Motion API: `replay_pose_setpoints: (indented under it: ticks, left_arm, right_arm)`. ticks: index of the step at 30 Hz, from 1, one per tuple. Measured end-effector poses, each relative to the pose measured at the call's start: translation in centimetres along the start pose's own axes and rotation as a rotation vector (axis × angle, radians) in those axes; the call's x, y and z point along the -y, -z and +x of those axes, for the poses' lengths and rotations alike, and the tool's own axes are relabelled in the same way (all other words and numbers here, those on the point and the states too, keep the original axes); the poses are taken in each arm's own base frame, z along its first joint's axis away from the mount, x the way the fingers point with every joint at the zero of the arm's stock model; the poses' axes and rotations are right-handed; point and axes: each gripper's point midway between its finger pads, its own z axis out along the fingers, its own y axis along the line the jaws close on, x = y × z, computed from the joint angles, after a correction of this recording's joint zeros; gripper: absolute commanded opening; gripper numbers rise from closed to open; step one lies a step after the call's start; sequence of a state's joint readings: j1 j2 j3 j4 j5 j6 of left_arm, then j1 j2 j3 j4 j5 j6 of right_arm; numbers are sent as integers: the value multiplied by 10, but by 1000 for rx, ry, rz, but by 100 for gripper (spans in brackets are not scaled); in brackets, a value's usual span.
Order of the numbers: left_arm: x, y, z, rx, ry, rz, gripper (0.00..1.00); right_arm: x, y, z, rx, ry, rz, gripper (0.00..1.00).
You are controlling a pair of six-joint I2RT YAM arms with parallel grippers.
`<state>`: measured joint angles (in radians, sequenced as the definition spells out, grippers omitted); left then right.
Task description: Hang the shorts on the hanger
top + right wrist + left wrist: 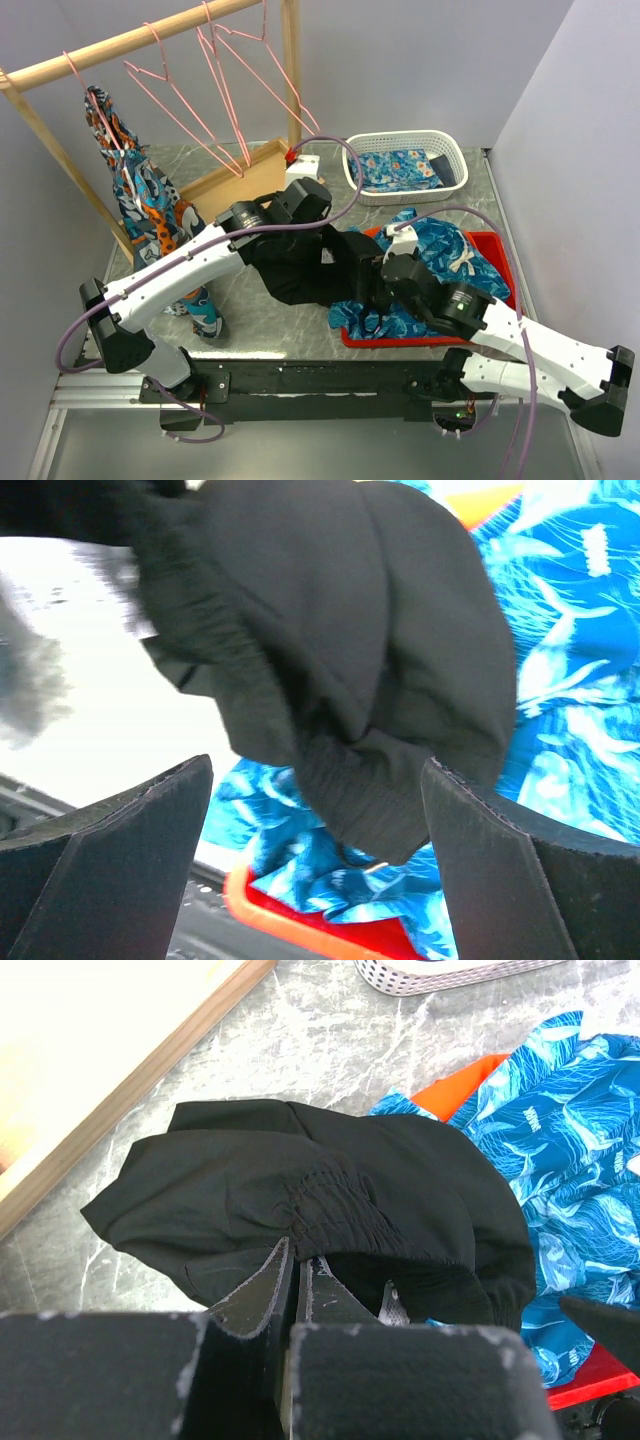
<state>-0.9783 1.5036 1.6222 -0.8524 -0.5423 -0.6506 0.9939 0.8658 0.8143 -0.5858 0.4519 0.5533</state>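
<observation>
The black shorts [300, 270] hang from my left gripper above the table's middle, partly over the red tray [500, 262]. My left gripper [298, 1256] is shut on the shorts' [330, 1180] gathered waistband, and a small pale label [395, 1305] shows just inside. From above, the left gripper [298, 235] sits at the shorts' far edge. My right gripper [318, 766] is open, with a hanging fold of the shorts [350, 650] between its fingers, touching neither. It reaches in from the right [368, 272]. Several pink wire hangers [190, 100] hang on the wooden rack [130, 42].
A blue patterned cloth [450, 250] fills the red tray. A white basket [405, 165] with more blue cloth stands at the back right. An orange-and-blue garment [140, 195] hangs at the rack's left. A wooden board [100, 1070] lies behind the shorts.
</observation>
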Motion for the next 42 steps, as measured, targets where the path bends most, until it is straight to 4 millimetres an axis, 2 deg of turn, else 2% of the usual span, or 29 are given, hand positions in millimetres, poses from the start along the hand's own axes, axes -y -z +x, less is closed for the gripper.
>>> replay_pose_setpoints:
  ticks: [4,9,12,13,16,21,24,26,28,31,32,33,36,40,42]
  left_arm:
    - [0,1,1,-5,-6,3,1]
    - [2,5,-4,-4,-8,15,1]
    - [3,8,-6,-3,-9,22,1]
    - [3,8,-6,-4,-11,24,1]
    - [1,9,-5,-8,-18,23,1]
    - [-3,20,-8,-3,-17,35,1]
    - [-7,35,-17,23,1,56,1]
    - [-12,46,-23,42,13,68,1]
    - [-17,57,-27,58,24,77,1]
    - [-21,65,-30,70,33,86,1]
    - [-22,67,-31,72,34,87,1]
    - [-23,68,-30,72,34,87,1]
    - [-27,71,-27,65,30,82,1]
    - [-33,73,-25,62,22,64,1]
    - [-41,77,-25,66,16,39,1]
  right_arm:
    - [-5,4,-4,24,-8,-17,84]
    - [-7,-10,9,-23,20,19,74]
    - [-4,-19,21,-54,27,55,63]
    - [-2,-20,24,-57,25,70,55]
    - [9,-24,27,-52,2,140,47]
    - [23,-27,28,-36,-32,231,48]
    - [31,-31,31,-36,-48,282,59]
    - [40,-33,35,-44,-60,330,59]
    - [48,-34,36,-44,-78,366,58]
    - [59,-33,33,-30,-121,392,45]
    - [62,-32,31,-23,-139,397,38]
    - [64,-31,28,-12,-156,393,24]
    - [70,-28,12,30,-222,369,0]
    - [75,-16,-24,76,-284,357,0]
    - [70,-3,-58,115,-297,342,0]
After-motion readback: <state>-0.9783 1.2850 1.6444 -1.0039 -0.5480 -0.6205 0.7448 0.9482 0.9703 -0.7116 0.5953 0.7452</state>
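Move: The left hand already grips the black shorts' waistband. The waistband's free end lies about 3 cm ahead of the open right hand, 2 cm to its right and 4 cm below; from the left hand it is roughly 12 cm right, 4 cm back and 10 cm lower. The red basket's middle is some 7 cm ahead, 11 cm right and 14 cm below the right hand. The wooden tray sits about 15 cm ahead, 15 cm left and 22 cm below the left hand. Right dips about 6 cm, swings right, pinches the waistband's free end and rises; left pulls its end up-left. ##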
